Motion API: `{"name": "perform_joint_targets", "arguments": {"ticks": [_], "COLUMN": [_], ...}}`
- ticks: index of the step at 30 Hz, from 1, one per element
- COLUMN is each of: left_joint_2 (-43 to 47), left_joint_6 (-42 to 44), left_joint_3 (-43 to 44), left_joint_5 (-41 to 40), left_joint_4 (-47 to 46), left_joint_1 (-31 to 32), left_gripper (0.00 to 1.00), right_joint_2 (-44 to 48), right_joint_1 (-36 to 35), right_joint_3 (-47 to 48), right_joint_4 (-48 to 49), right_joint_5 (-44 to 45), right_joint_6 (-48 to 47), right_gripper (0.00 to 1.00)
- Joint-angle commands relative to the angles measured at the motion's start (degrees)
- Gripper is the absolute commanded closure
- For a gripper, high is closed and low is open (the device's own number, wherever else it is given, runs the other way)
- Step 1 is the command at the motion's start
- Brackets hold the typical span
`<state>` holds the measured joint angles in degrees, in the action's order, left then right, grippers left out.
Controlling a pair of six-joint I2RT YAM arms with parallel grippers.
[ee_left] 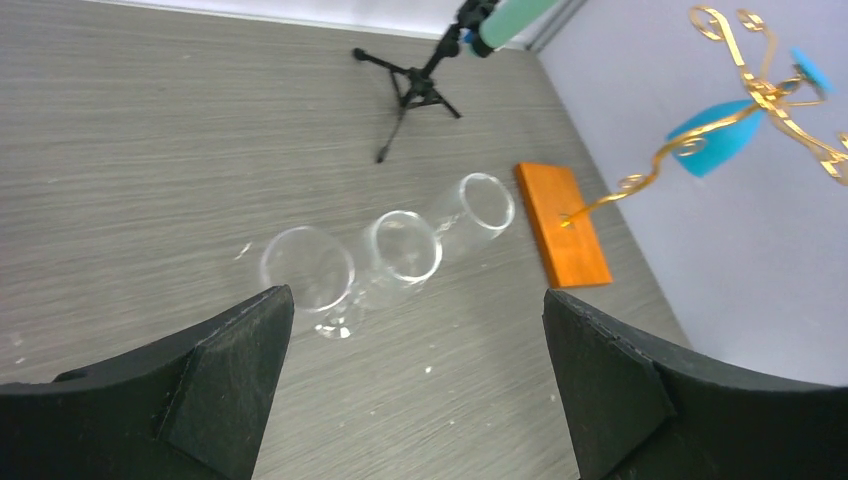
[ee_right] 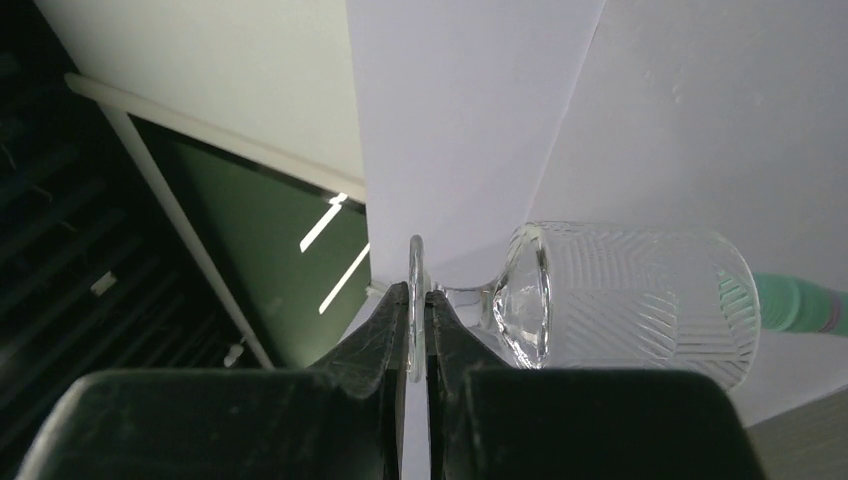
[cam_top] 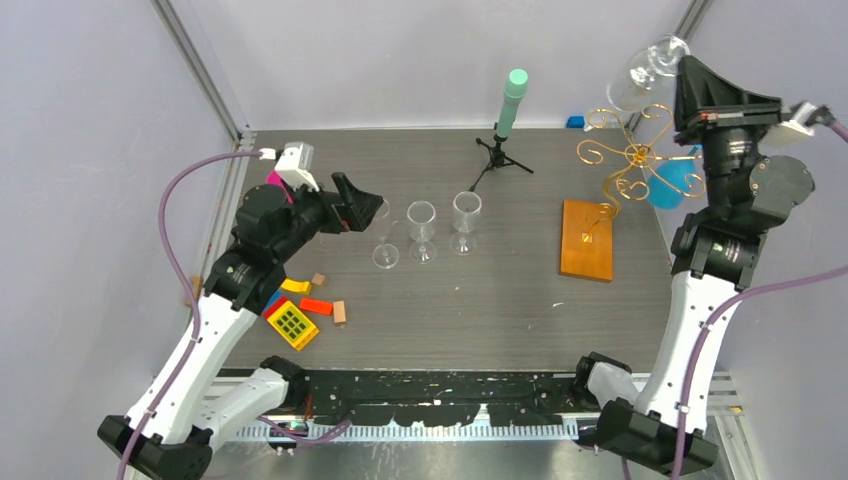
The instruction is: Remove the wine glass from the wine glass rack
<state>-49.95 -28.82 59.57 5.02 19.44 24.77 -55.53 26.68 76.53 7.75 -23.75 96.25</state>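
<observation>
High at the back right, a clear ribbed wine glass point(cam_top: 648, 68) lies tilted on its side in the air, above the gold spiral arms of the wine glass rack point(cam_top: 630, 155). My right gripper point(cam_top: 688, 72) is shut on the glass's thin foot disc. In the right wrist view the gripper point(ee_right: 417, 295) pinches that disc edge-on, and the bowl of the wine glass point(ee_right: 630, 300) sticks out to the right. The rack's orange-brown base point(cam_top: 587, 240) rests on the table. My left gripper point(cam_top: 365, 210) hangs open beside three glasses point(cam_top: 422, 228), holding nothing.
Three clear glasses point(ee_left: 402, 247) stand in a row mid-table. A black tripod with a mint-green cylinder point(cam_top: 508, 120) stands at the back. Coloured toy blocks point(cam_top: 300, 310) lie near the left arm. A blue object point(cam_top: 675, 180) sits behind the rack.
</observation>
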Motion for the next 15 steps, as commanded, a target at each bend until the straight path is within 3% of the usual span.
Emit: {"name": "perform_joint_targets", "arguments": {"ticks": [1,6,10,15], "left_joint_2": [-2.59,-4.54,-5.17,-8.31], "left_joint_6": [-4.26,-7.10,-8.29,-14.43], "left_joint_3": [4.06,5.64,6.70,7.65], "left_joint_5": [8.71,11.65,11.99,18.09], "left_joint_4": [-6.77,-8.90,-9.70,-14.59], "left_joint_1": [0.01,0.01,-0.20,-2.94], "left_gripper": [0.02,0.02,0.02,0.02], "right_joint_2": [-2.10,-8.96,-11.99,-14.86], "right_joint_1": [-9.56,-24.79,-32.05,-38.62], "right_joint_3": [-0.12,-0.39,-1.09,-1.55], "right_joint_4": [11.83,15.47,18.50,21.14], "right_joint_5": [-0.53,1.95,3.77,4.67], "right_joint_6": [2.53,0.35,0.29,1.05], "right_gripper": [1.00,1.00,1.00,1.00]}}
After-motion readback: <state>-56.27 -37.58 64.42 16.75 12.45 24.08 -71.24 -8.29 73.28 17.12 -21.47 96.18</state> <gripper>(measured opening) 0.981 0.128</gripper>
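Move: The right gripper already holds the clear wine glass by its foot, high up, bowl hanging down. The open left gripper lies some 38 cm to its left, about level with it fore and aft, and 25 cm lower. From the right hand, the rack's middle is about 6 cm right, 4 cm ahead and 35 cm below. From the left hand, the held wine glass is about 38 cm right, 5 cm ahead and 18 cm higher; the nearest standing glass is 2 cm right, 4 cm ahead and 16 cm below. Swing the right gripper left about 18 cm, away from above the rack and towards the left gripper, reaching forward 8 cm and sinking nearly as much while you turn it some 30 degrees counter-clockwise; keep the pinch on the glass's foot. Bring the left gripper right and up about 4 cm each way, turning it slightly clockwise, fingers wide open. ##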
